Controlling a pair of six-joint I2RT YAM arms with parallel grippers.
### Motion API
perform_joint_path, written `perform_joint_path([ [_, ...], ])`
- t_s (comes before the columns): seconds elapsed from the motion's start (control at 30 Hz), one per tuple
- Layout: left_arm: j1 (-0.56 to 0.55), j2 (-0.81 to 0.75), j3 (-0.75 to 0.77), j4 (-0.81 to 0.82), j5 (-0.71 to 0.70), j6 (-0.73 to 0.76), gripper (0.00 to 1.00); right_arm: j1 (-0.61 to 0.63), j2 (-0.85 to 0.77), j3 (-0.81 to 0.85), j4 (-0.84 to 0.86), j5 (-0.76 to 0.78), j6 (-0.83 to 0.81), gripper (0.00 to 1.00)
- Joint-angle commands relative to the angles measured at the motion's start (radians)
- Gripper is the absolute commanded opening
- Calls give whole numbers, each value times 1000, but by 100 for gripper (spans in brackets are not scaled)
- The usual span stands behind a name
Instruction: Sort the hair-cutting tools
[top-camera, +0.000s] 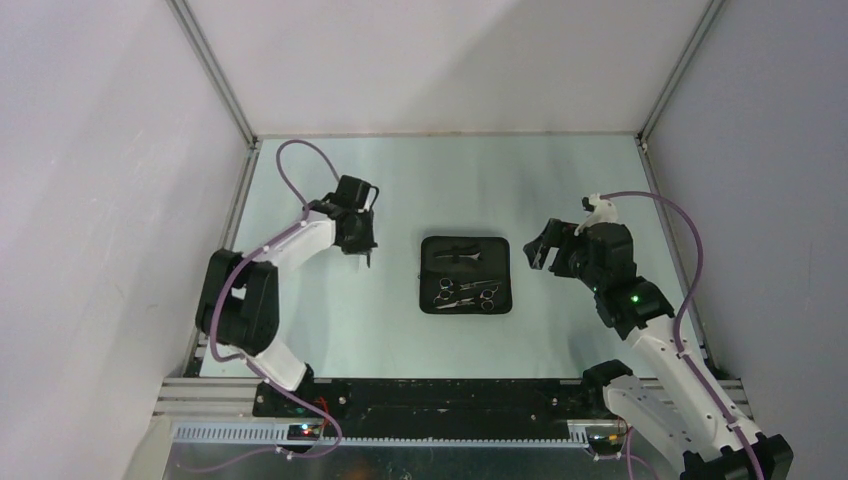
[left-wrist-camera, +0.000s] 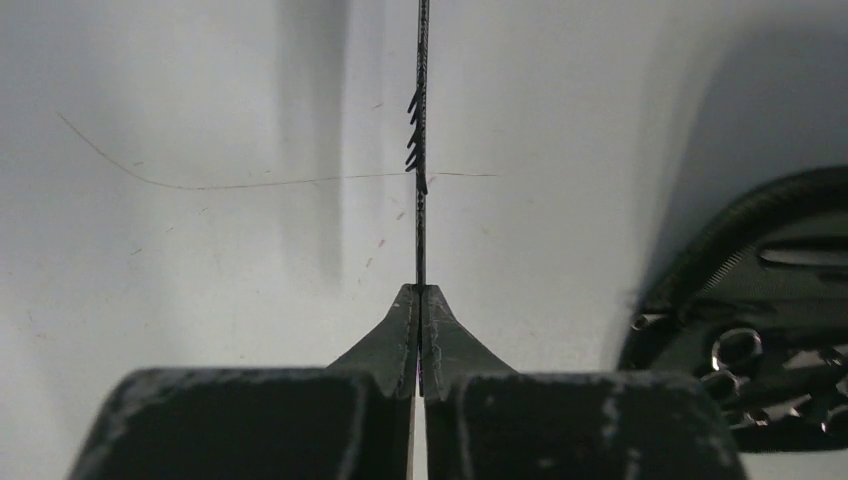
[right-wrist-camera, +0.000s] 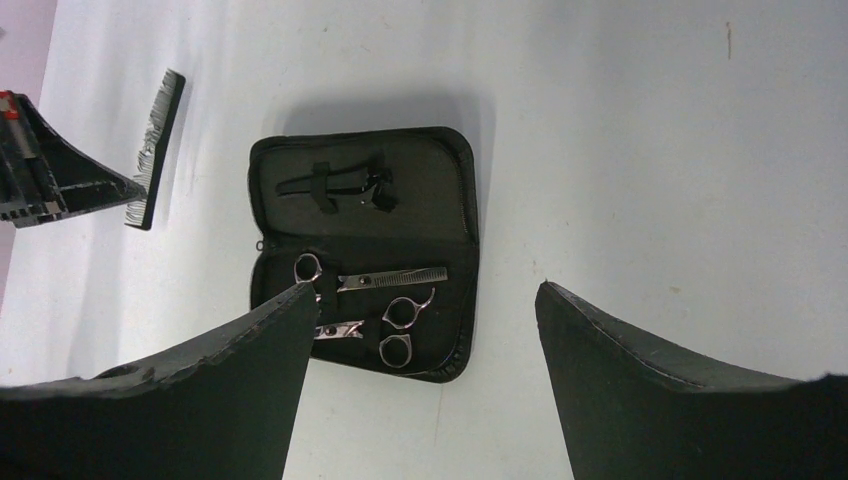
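My left gripper is shut on the flat dark comb, which runs edge-on away from the fingertips just above the table. From the right wrist view the comb hangs left of the pouch with its teeth showing. Two silver scissors lie in the lower half of the open black pouch. Thin black hair clips sit in its upper half. My right gripper is open, hovering to the right of the pouch with nothing between its fingers.
The pale table is walled by white panels and metal rails on the left, back and right. The pouch rim and scissor rings lie close to the right of my left gripper.
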Motion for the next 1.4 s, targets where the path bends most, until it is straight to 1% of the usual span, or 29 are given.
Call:
perform_joint_path([
  [0.0, -40, -101, -12, 45, 21, 101, 0, -3, 7, 0, 31, -31, 23, 84],
  [0.17, -105, -146, -23, 59, 22, 196, 0, -3, 13, 0, 34, -38, 36, 84],
  [0.4, -286, -237, -38, 124, 9, 389, 0, -4, -1, 0, 23, -20, 38, 84],
  [0.47, -335, -253, -45, 150, 0, 464, 0, -3, -5, 0, 16, -13, 37, 84],
  [0.6, -447, -241, -34, 152, -42, 655, 0, -4, -15, 0, 3, -8, 36, 84],
  [0.7, -534, -202, -32, 170, -89, 769, 0, -5, -21, 0, -5, 27, 32, 84],
  [0.8, -585, -168, -35, 216, -106, 909, 0, -5, -29, 0, -10, 40, 29, 84],
  [0.83, -606, -153, -39, 229, -109, 932, 0, -6, -31, 0, -10, 41, 29, 84],
  [1.0, -636, -98, -40, 323, -71, 1073, 0, -5, -32, 0, -22, 46, 27, 84],
  [1.13, -639, -41, -41, 332, -41, 1164, 1, -5, -33, 0, -32, 50, 23, 84],
  [1.2, -639, -31, -61, 349, -26, 1190, 2, -6, -33, 0, -34, 52, 19, 84],
  [1.37, -642, 6, -74, 369, 8, 1192, 3, -5, -24, 0, -30, 52, 15, 84],
])
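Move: About 27 cm to the right of the left hand, some 6 cm nearer the base and 4 cm below, is the middle of the open black tool case; the shut left fingers already hold the comb, most of it sticking out forward. In the case, the hair clips lie about 25 cm right and level with the hand, the scissors roughly 27 cm right and 12 cm back. From the idle right hand, the case is about 20 cm left, 5 cm ahead and 18 cm below. Carrying the comb in still-closed fingers, the left hand swings about 19 cm to the right and some 6 cm back to above the left part of the case, first rising about 7 cm, then sinking 5 cm. Meanwhile the wrist turns roughly 90 degrees clockwise and tilts, so that the comb comes round to point right, over the middle fold between clips and scissors. ##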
